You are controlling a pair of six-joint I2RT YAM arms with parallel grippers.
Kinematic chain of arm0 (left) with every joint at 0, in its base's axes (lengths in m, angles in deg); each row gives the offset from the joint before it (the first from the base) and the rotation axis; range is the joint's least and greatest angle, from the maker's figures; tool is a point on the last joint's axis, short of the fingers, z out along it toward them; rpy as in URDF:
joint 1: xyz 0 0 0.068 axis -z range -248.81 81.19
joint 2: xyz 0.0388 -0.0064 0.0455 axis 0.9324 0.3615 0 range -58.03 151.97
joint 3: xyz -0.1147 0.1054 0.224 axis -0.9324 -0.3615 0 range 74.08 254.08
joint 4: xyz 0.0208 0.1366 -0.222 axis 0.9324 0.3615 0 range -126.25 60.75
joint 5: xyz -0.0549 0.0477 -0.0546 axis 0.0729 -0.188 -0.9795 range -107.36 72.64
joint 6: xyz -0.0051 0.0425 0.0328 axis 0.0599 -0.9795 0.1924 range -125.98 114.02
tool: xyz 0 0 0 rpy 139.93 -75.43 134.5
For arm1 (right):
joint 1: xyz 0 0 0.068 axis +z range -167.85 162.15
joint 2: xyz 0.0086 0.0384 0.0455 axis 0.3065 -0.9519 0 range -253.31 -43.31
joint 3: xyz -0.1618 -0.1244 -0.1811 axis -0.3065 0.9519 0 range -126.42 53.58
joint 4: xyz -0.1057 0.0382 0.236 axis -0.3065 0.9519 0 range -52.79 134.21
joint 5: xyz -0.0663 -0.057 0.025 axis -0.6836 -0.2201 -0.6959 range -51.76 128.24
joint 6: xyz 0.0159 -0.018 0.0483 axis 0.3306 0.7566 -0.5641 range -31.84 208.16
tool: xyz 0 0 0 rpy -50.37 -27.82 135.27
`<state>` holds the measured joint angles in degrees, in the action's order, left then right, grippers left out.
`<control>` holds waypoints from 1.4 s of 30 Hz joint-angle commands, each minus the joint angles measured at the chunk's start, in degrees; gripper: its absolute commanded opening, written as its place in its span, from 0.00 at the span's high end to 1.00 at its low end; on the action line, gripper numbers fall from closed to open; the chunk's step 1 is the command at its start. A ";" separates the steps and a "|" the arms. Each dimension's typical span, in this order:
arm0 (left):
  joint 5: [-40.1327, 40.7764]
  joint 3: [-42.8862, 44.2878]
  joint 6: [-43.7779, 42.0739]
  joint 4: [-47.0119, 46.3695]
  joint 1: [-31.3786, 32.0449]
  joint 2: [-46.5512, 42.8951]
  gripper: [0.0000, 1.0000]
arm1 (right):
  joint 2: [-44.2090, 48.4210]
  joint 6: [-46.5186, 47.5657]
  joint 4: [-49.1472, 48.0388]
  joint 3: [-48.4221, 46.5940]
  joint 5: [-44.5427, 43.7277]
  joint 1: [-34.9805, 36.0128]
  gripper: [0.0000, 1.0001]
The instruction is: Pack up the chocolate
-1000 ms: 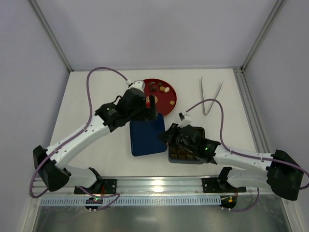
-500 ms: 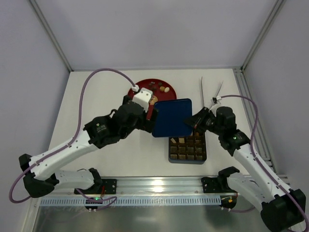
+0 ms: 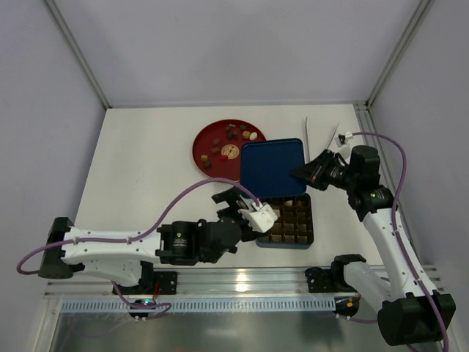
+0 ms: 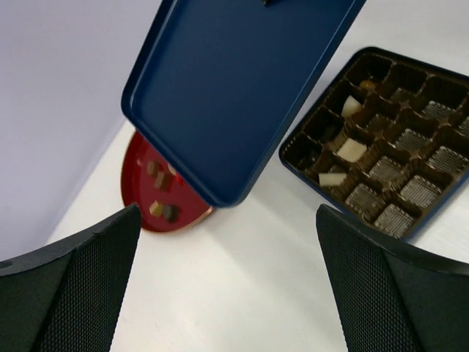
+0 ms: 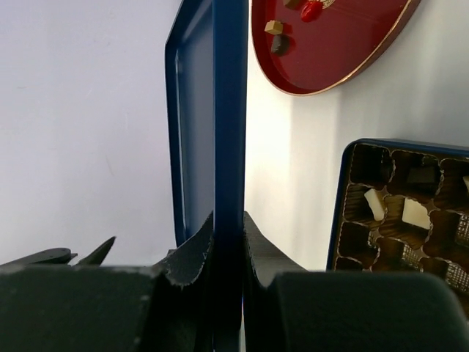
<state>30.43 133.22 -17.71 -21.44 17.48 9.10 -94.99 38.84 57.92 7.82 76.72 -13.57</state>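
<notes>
Several pieces of chocolate (image 3: 234, 133) lie on the red plate (image 3: 209, 143); a few cream pieces (image 4: 352, 150) sit in cells of the brown gridded tray (image 3: 297, 227). My right gripper (image 3: 308, 173) is shut on the right edge of the dark-blue lid (image 3: 272, 167), which hangs tilted over the tray's far side and the plate's edge. In the right wrist view the lid (image 5: 229, 110) stands edge-on between the pads of the gripper (image 5: 229, 235). My left gripper (image 3: 231, 202) stands open and empty just left of the tray, above bare table (image 4: 234, 293).
Metal tweezers (image 3: 322, 139) lie at the back right, near the frame rail. The left arm's cable loops over the table by the tray's far-left corner. White walls close the table on three sides.
The left gripper has stayed wide open and drawn back toward the near edge. The right gripper alone holds the lid, shifted slightly right.
</notes>
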 commanded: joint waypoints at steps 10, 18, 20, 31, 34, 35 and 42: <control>-5.43 -3.15 -27.55 -30.27 0.29 8.44 0.01 | -1.75 0.63 4.69 -6.97 1.33 -0.49 0.96; -1.91 -0.60 -36.43 -35.46 -0.76 17.14 0.14 | -2.11 0.19 6.71 -9.52 1.16 -0.49 0.96; -1.21 -0.07 -39.77 -36.95 -1.03 18.73 0.38 | -2.20 0.98 8.11 -10.49 0.64 -0.41 0.96; 2.13 -0.51 -55.15 -49.60 -2.70 26.55 0.58 | -1.58 2.91 11.11 -10.67 -0.07 -0.41 0.96; 2.13 -0.86 -58.14 -53.04 -2.87 27.61 0.68 | -1.32 3.35 11.54 -11.02 -0.16 -0.41 0.96; 2.31 -0.60 -58.32 -53.30 -2.79 28.13 0.71 | -1.32 3.44 11.72 -11.02 -0.25 -0.41 0.96; 2.92 0.28 -62.63 -59.81 -2.87 29.81 1.00 | -0.97 4.41 12.42 -11.11 -0.25 -0.49 0.96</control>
<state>33.28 131.82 -76.00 -75.30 14.74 38.46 -97.33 43.01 70.18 -0.68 75.12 -14.16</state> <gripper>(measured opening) 0.080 0.163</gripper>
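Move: The blue lid hangs in the air, its right edge in the right hand, its middle about 8 cm to that hand's left and 2 cm ahead. From the open left hand, the lid's middle is some 12 cm ahead and 8 cm right, a couple lower. The chocolate box stands beneath, about 5 cm ahead, 13 cm right and 24 cm below the left hand; the red plate is roughly 29 cm ahead and 4 cm left, 26 cm below. The lid's near edge is what the left hand reaches, travelling about 10 cm right and then some 5 cm forward, dipping slightly. It rolls about 40 degrees around its pointing direction, left side rising, while its wide-open fingers close and pinch the edge. The right hand keeps its pinch on the right edge, rising about a centimetre. ##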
